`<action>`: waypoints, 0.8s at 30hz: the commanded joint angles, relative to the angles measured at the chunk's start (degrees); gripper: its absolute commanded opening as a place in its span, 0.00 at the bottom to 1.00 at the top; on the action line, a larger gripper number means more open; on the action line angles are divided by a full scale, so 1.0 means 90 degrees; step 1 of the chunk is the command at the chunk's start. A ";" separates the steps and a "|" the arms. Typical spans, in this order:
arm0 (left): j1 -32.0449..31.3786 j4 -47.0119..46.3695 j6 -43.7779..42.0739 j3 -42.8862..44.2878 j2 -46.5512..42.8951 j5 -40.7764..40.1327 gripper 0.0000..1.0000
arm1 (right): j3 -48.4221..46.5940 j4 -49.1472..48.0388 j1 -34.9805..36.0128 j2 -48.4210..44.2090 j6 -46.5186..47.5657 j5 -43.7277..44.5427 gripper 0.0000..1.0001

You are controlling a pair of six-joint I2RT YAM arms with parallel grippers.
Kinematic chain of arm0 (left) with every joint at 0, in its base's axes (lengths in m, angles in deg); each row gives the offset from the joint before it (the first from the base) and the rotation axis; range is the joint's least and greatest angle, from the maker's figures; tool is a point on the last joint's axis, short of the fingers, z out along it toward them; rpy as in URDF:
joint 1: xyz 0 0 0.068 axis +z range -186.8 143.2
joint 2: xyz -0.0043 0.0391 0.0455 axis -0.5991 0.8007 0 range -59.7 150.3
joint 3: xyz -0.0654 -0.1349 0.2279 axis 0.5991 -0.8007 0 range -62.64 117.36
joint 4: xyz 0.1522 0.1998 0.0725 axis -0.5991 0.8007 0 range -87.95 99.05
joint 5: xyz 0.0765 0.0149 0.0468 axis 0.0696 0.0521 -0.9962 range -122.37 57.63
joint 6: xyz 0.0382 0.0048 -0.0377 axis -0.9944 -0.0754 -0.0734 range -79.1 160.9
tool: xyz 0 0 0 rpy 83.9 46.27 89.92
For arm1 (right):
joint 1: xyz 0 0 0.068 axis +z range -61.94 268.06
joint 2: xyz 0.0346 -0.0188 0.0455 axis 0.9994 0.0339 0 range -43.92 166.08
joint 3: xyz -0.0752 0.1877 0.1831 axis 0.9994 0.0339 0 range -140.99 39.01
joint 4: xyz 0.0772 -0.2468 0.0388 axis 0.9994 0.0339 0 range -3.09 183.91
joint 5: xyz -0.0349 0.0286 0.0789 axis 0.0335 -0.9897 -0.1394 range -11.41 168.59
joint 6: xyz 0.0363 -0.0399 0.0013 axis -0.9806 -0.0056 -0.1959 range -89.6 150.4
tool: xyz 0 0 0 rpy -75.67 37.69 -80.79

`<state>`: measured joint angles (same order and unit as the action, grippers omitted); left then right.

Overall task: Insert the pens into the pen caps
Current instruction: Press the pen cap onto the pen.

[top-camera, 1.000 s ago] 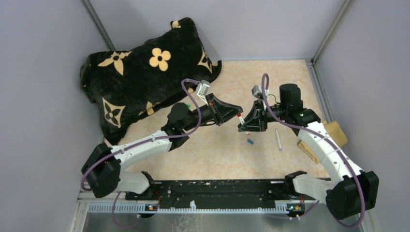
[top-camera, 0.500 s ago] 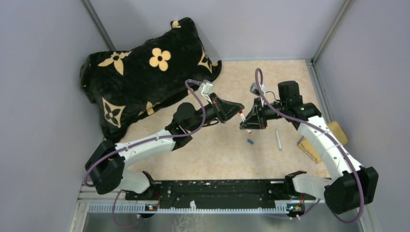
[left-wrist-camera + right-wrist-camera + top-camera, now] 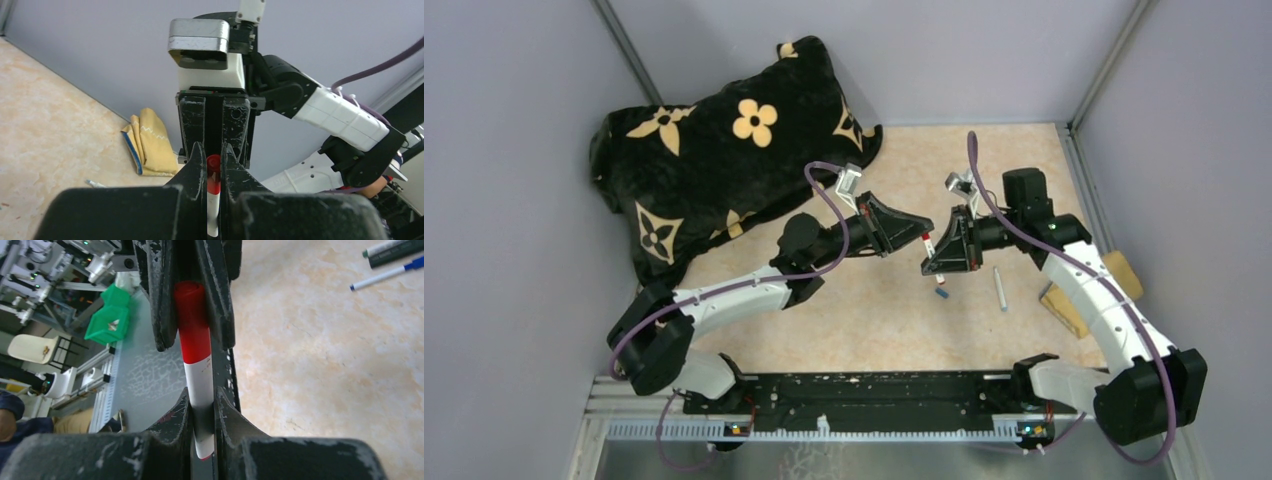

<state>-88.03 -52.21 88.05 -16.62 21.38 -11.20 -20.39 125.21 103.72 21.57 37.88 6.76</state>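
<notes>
One pen (image 3: 199,382) with a white barrel and a red pen cap (image 3: 191,315) is gripped by both arms above the middle of the table. My right gripper (image 3: 202,395) is shut on the white barrel. My left gripper (image 3: 213,150) is shut on the red cap (image 3: 213,167), which sits on the pen. From above, the two grippers meet nose to nose, left (image 3: 921,237) and right (image 3: 931,262). A blue cap (image 3: 941,293) and a grey pen (image 3: 1000,288) lie on the table just below them. A blue-ended pen (image 3: 385,276) and a thicker black one (image 3: 400,250) lie further off.
A black pillow with tan flowers (image 3: 724,160) fills the back left. A folded yellow cloth (image 3: 1114,285) lies by the right wall under the right arm. Grey walls close in the left, back and right sides. The black base rail (image 3: 874,390) runs along the near edge.
Both grippers have shifted and re-angled slightly while staying shut on the red-capped pen between them. The blue cap and grey pen on the table have not moved.
</notes>
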 commanded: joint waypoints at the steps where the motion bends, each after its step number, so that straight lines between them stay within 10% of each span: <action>1: -0.0706 0.1172 0.0287 -0.0585 0.0249 0.3411 0.00 | -0.0340 -0.3597 -0.0461 -0.0045 -0.1266 -0.0415 0.00; 7: -0.0676 0.1751 -0.0001 -0.0544 0.0083 0.3179 0.00 | -0.0731 -0.2229 -0.0501 -0.0068 0.0004 0.1438 0.00; 15: -0.0681 0.2081 -0.0288 -0.0189 -0.0250 0.2000 0.00 | -0.0199 -0.2009 -0.0244 -0.0106 0.0561 0.1152 0.00; 24: -0.0506 0.1236 0.0351 -0.0562 -0.0973 -0.0017 0.58 | 0.0432 -0.1978 -0.0082 -0.0314 0.0927 0.0574 0.00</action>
<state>-89.71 -40.95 85.56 -17.32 16.48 -13.37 -17.09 117.32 103.68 20.00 43.65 8.35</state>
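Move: My left fingers are still shut on the red cap, already on the pen; the pen's body runs from there about 4 cm back, 1 cm to the right and 2 cm lower. My right hand grips that body, with the cap roughly 5 cm ahead, 1 cm left and 2 cm above it. From my right hand, the loose blue cap lies on the table about 8 cm back, 5 cm right and 20 cm down; the uncapped white pen is 7 cm back, 19 cm right, equally low. I bring both hands up together about 1 cm and back down, cap and pen kept joined between them. Then my left fingers open about halfway and let go of the red cap, and that hand drops about 1.5 cm and slips back 1 cm. My right hand keeps its pinch on the barrel, ending 1.5 cm forward and rolled some 10 degrees, tipping the cap end up. ##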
